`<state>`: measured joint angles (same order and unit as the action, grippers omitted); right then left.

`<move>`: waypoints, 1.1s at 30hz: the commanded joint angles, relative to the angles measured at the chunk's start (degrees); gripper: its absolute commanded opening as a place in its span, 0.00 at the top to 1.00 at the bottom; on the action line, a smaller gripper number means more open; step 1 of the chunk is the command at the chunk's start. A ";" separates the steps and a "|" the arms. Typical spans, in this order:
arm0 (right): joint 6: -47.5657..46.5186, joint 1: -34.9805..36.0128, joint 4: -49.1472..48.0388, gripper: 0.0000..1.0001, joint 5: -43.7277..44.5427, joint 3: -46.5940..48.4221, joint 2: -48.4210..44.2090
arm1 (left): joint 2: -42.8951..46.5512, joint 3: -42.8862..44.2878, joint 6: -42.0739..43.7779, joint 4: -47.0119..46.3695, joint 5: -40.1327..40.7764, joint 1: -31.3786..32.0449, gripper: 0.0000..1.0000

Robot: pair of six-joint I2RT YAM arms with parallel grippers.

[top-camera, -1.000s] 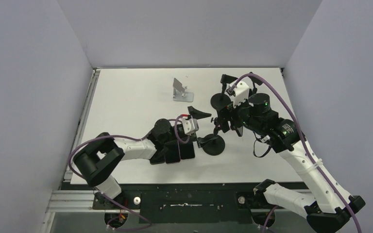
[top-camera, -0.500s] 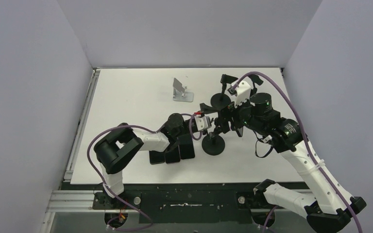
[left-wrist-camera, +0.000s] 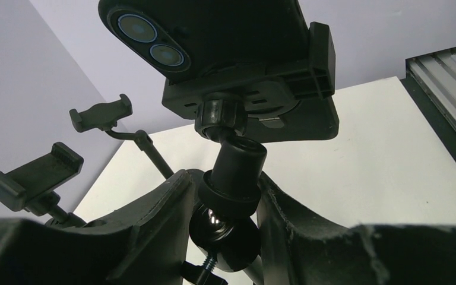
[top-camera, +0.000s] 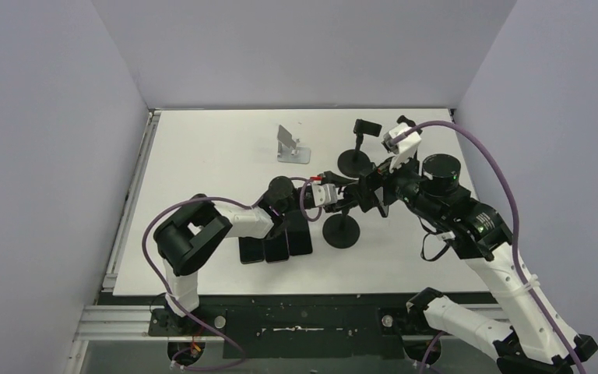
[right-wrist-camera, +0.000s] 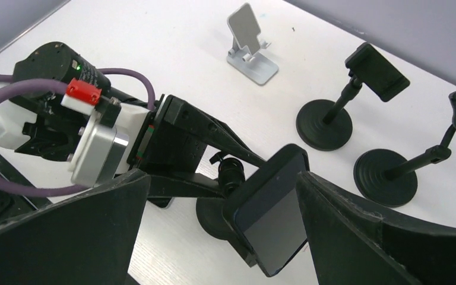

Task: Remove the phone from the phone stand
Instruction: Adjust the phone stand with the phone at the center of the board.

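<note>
A dark phone (right-wrist-camera: pixel 273 219) with two camera lenses on its back (left-wrist-camera: pixel 214 29) sits clamped in the cradle (left-wrist-camera: pixel 261 89) of a black phone stand, whose round base (top-camera: pixel 341 231) rests on the white table. My left gripper (left-wrist-camera: pixel 228 202) is shut on the stand's neck just under the cradle, and both fingers (left-wrist-camera: pixel 154 219) press on the ball-joint collar. My right gripper (right-wrist-camera: pixel 219 178) is open, with its jaws on either side of the phone and not touching it. In the top view the right gripper (top-camera: pixel 374 191) covers most of the phone.
A silver folding stand (top-camera: pixel 290 146) stands at the back. Two empty black clamp stands (right-wrist-camera: pixel 325 122) (right-wrist-camera: pixel 386 175) stand behind the phone. Dark phones (top-camera: pixel 276 245) lie flat by the left arm. Grey walls enclose the table on three sides.
My left gripper reached right to the stand and closed on its neck. The right wrist shifted to the right and its jaws stayed wide around the phone.
</note>
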<state>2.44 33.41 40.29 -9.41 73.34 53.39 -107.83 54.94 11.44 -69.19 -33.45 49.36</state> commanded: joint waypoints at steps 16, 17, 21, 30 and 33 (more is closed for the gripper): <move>-5.87 -0.24 -7.00 0.00 -3.91 -1.56 -1.39 | -6.23 16.12 -19.80 -10.43 -31.34 -15.92 1.00; -5.92 -0.39 -7.44 0.00 -4.10 -1.96 -1.10 | -6.87 16.69 -20.66 -10.89 -32.17 -16.18 1.00; -5.80 -1.43 -9.09 0.00 -4.26 -2.52 0.67 | -9.31 17.90 -22.50 -13.18 -32.89 -16.93 1.00; -3.66 -7.85 -13.77 0.00 -9.52 -3.25 4.95 | -12.13 21.01 -27.17 -17.72 -35.54 -17.47 1.00; -3.39 -8.92 -15.53 0.00 -12.52 -3.82 6.61 | -12.21 20.94 -28.31 -19.07 -35.57 -18.34 1.00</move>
<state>-1.89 25.58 30.76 -17.08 70.24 58.70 -120.84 72.69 -12.56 -80.27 -68.71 32.23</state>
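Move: The left gripper holds the neck of the black phone stand; the phone sits about 7 cm above and 4 cm right of it, while the board's centre is roughly 9 cm ahead and 10 cm left. From that gripper the three flat phones are some 17 cm left and 2 cm back, the grey stand 25 cm ahead and 12 cm left. The open right gripper has the phone about 3 cm ahead, 1 cm right and 2 cm below, with the empty black stand 24 cm ahead, 2 cm right. Keep the left gripper shut on the stand's neck and carry the stand forward and left, about 6 cm and 5 cm, towards the board's centre, easing back slightly at the end while turning it some 20 degrees clockwise. Let the open right gripper draw back and rise about a centimetre, then follow the phone forward roughly 5 cm, sinking a little, without closing. ##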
